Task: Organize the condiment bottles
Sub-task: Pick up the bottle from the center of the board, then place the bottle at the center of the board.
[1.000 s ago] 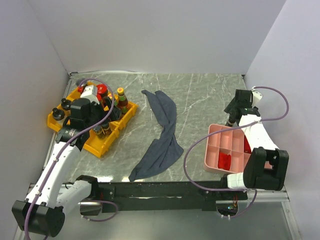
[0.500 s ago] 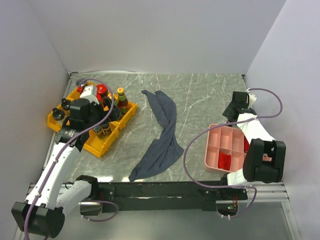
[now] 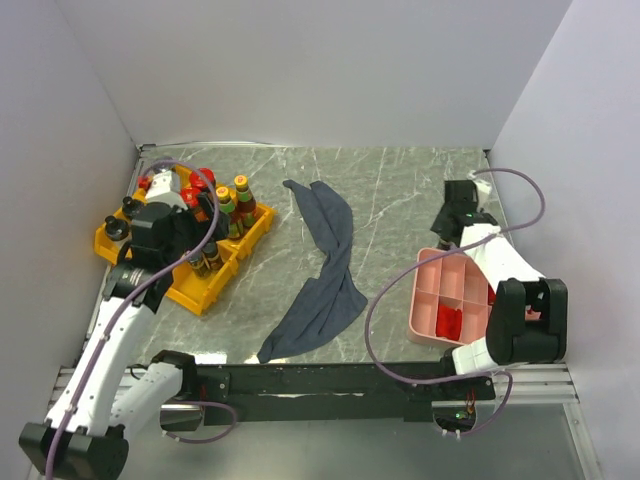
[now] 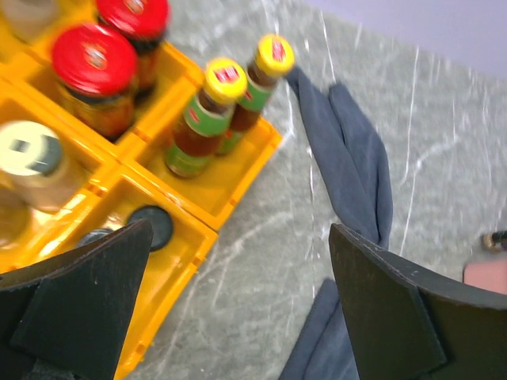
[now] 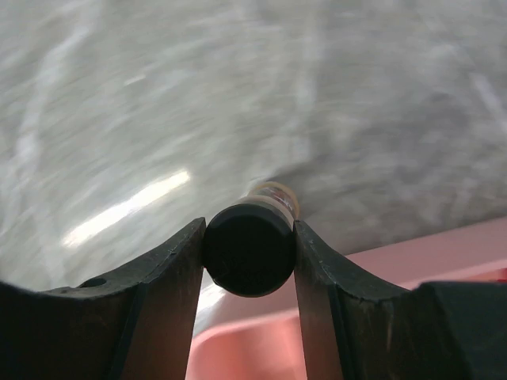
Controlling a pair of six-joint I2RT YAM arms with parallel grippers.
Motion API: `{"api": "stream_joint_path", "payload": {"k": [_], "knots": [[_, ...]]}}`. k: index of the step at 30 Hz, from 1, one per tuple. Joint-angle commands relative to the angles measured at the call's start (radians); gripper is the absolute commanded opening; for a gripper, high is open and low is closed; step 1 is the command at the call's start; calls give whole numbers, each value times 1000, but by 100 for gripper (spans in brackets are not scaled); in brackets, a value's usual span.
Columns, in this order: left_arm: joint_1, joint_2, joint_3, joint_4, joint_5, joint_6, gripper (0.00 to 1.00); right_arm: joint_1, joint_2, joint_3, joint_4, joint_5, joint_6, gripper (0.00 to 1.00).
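Several condiment bottles stand in the yellow tray (image 3: 205, 290) at the left. Among them are two red-lidded jars (image 4: 95, 59), two slim yellow-capped sauce bottles (image 4: 226, 79) and a pale-capped shaker (image 4: 28, 146). My left gripper (image 4: 240, 237) hangs open over the tray's right edge with nothing between its fingers. It shows above the tray (image 3: 190, 225) in the top view. My right gripper (image 5: 249, 229) is shut on a tiny black-capped bottle (image 5: 249, 249). It is beside the pink tray's far left corner (image 3: 447, 240) in the top view, where the bottle is hidden.
A grey-blue cloth (image 3: 325, 270) lies crumpled across the table's middle. The pink tray (image 3: 440, 290) with red packets (image 3: 450, 322) sits at the near right. Two small black-capped bottles (image 3: 128, 205) stand at the yellow tray's far left edge. White walls enclose the table.
My right gripper has closed on the tiny black-capped bottle and shifted left along the pink tray's far edge. The left arm has drawn back slightly over the yellow tray, still open.
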Motion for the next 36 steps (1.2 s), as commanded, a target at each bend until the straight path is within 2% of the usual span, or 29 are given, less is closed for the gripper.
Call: {"api": "stream_joint_path", "payload": {"k": [1, 7, 11, 12, 15, 19, 26, 36], "knots": [[3, -95, 7, 22, -144, -6, 99, 157, -56, 144, -46, 7, -8, 39], [10, -213, -10, 29, -301, -29, 99, 442, -2, 303, -101, -10, 44, 39], [18, -307, -41, 67, -292, -23, 99, 606, 140, 417, -116, -23, 69, 39], [18, -321, -49, 75, -292, -26, 99, 673, 172, 487, -138, -16, 72, 39], [19, -365, -58, 78, -332, -35, 99, 784, 281, 619, -208, 23, 73, 39], [21, -402, -61, 73, -384, -46, 99, 890, 357, 692, -204, -25, 81, 39], [23, -398, -56, 68, -393, -49, 99, 1019, 479, 764, -166, -25, 84, 39], [27, -398, -58, 64, -413, -48, 99, 1073, 550, 713, -21, 0, 107, 45]]}}
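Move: The right hand already holds the black-capped bottle. The yellow tray's near-right compartment lies about 65 cm to its left, 9 cm back and 6 cm lower; two black-capped bottles stand in it some 5 cm farther out than its middle. Two yellow-capped bottles are about 55 cm left and 6 cm ahead, the dark cloth 32 cm left and 7 cm back. From the left hand the compartment is about 8 cm left, 3 cm back and 21 cm below. Still pinching the bottle just under its black cap, the right hand sweeps nearly 50 cm left towards the yellow tray, arching about 10 cm up over the cloth, then sinking and drawing back some 8 cm while it turns about 60 degrees counter-clockwise. The left hand, open and empty, clears out up, left and back, tipping its fingers up. ##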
